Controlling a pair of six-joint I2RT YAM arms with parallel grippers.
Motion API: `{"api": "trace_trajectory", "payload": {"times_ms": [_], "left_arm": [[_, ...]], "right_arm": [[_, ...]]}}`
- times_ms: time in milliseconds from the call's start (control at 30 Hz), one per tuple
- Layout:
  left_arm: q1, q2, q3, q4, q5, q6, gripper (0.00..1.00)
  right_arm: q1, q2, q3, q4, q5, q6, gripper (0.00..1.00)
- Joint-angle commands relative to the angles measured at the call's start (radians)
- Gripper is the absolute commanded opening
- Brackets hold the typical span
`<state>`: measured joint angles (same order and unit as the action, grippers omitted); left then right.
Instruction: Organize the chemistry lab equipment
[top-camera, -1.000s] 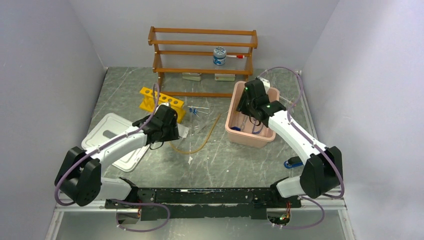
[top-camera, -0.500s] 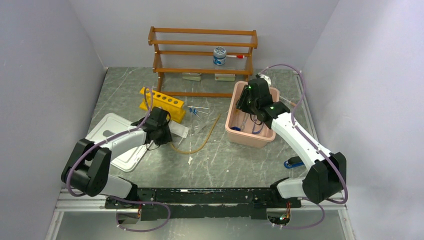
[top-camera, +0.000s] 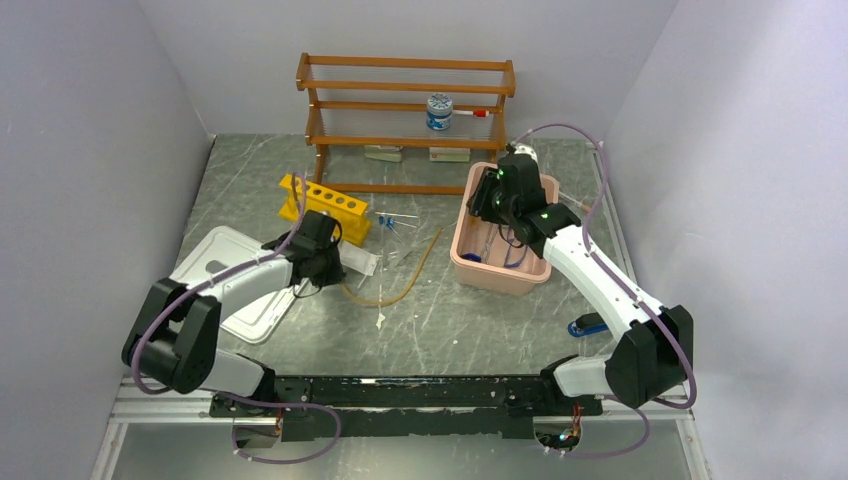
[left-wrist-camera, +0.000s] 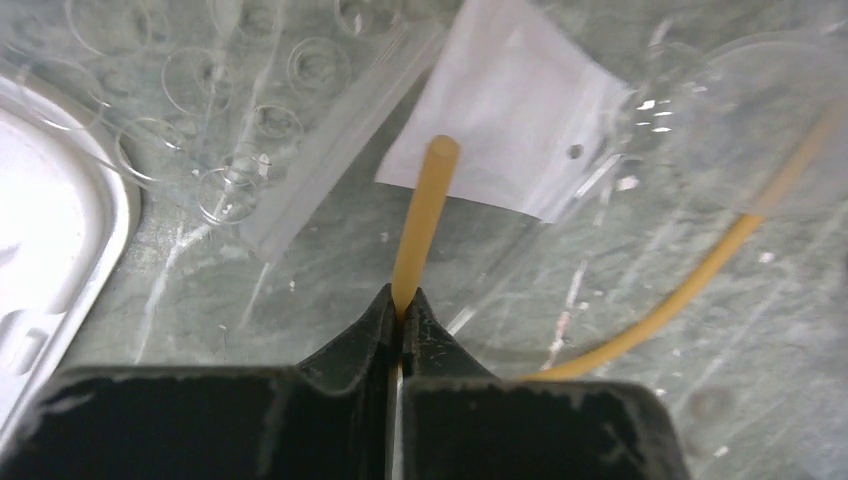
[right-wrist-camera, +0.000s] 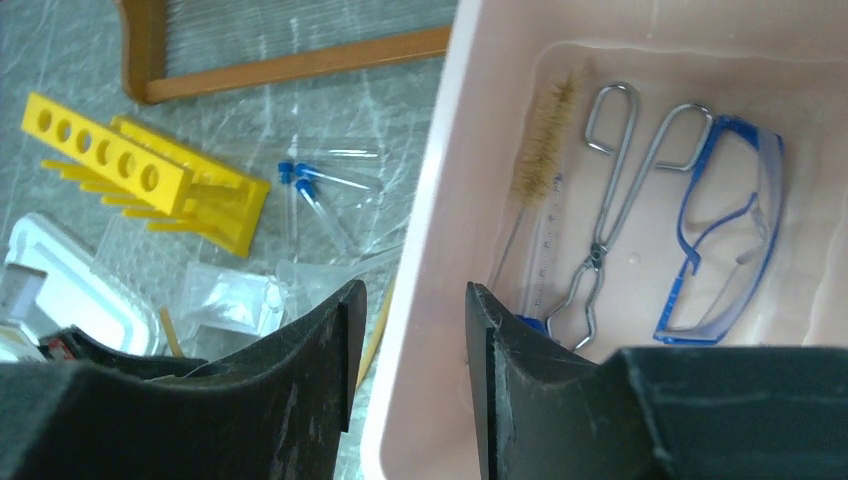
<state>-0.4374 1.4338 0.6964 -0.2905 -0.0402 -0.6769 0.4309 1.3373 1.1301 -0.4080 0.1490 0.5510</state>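
Observation:
My left gripper (left-wrist-camera: 402, 305) is shut on the tan rubber hose (left-wrist-camera: 425, 215) close to its free end, low over the table. The rest of the hose (top-camera: 405, 285) curves right across the table. My right gripper (right-wrist-camera: 408, 300) is open and hangs over the left rim of the pink bin (right-wrist-camera: 440, 180), holding nothing. Metal tongs (right-wrist-camera: 610, 220), a brush (right-wrist-camera: 545, 140) and blue safety glasses (right-wrist-camera: 730, 230) lie in the bin. The yellow test-tube rack (top-camera: 325, 205) stands upright, with three blue-capped tubes (right-wrist-camera: 310, 195) to its right.
A wooden shelf (top-camera: 405, 110) at the back holds a white-lidded jar (top-camera: 439, 111). A white tray lid (top-camera: 225, 280) lies under my left arm. A clear plastic bag (left-wrist-camera: 520, 130) sits just beyond the hose end. A blue-and-black tool (top-camera: 587, 325) lies near the right arm's base.
My left gripper came down and closed on the end of the hose. The right gripper shifted slightly toward the back over the bin.

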Motion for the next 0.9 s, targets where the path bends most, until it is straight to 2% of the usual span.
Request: {"api": "trace_trajectory", "payload": {"times_ms": [0,67,233,333,433,567,700,867], "left_arm": [[0.007,-0.097,0.175,-0.19,0.026,-0.001,0.05],[0.003,-0.142,0.269,-0.255,0.063,-0.007,0.05],[0.003,-0.22,0.371,-0.329,0.066,0.023,0.05],[0.003,-0.233,0.45,-0.376,0.065,0.054,0.05],[0.004,-0.242,0.538,-0.417,0.064,0.078,0.05],[0.005,-0.212,0.718,-0.535,0.074,0.118,0.05],[0.005,-0.205,0.848,-0.614,0.059,0.129,0.05],[0.005,-0.201,0.937,-0.649,0.094,0.13,0.05]], "right_arm": [[-0.005,-0.024,0.033,0.092,-0.13,-0.116,0.45],[0.001,-0.038,0.027,0.157,-0.23,-0.186,0.46],[0.027,-0.045,0.024,0.272,-0.477,-0.319,0.53],[0.081,-0.023,0.054,0.294,-0.59,-0.375,0.68],[0.206,-0.004,0.058,0.337,-0.585,-0.447,0.77],[0.294,0.059,0.052,0.416,-0.651,-0.456,0.79],[0.365,0.09,-0.017,0.572,-0.734,-0.457,0.78],[0.431,0.143,-0.009,0.61,-0.704,-0.462,0.77]]}}
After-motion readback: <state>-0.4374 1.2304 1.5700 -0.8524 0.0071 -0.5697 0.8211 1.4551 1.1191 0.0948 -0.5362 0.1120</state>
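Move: The left gripper already pinches one end of the brown rubber tube; the tube's middle lies about 11 cm to its right and 2 cm back, on the table. The white packet is 5 cm ahead and 4 cm right of this hand, the yellow rack 15 cm ahead and 4 cm left. From the right gripper, the tube's middle is roughly 18 cm left, 9 cm back and 19 cm below; the pink bin's middle is 6 cm right, level fore-and-aft, some 15 cm below. Keep the left gripper shut on the tube's end and raise it fast, about 32 cm up, tipping the fingers up towards forward. Meanwhile swing the right gripper from over the bin leftward and back to the tube, rising, then dipping slightly near the end; turn it counter-clockwise some 65 degrees and open it wider, bringing the open fingers close beside the tube without closing. ##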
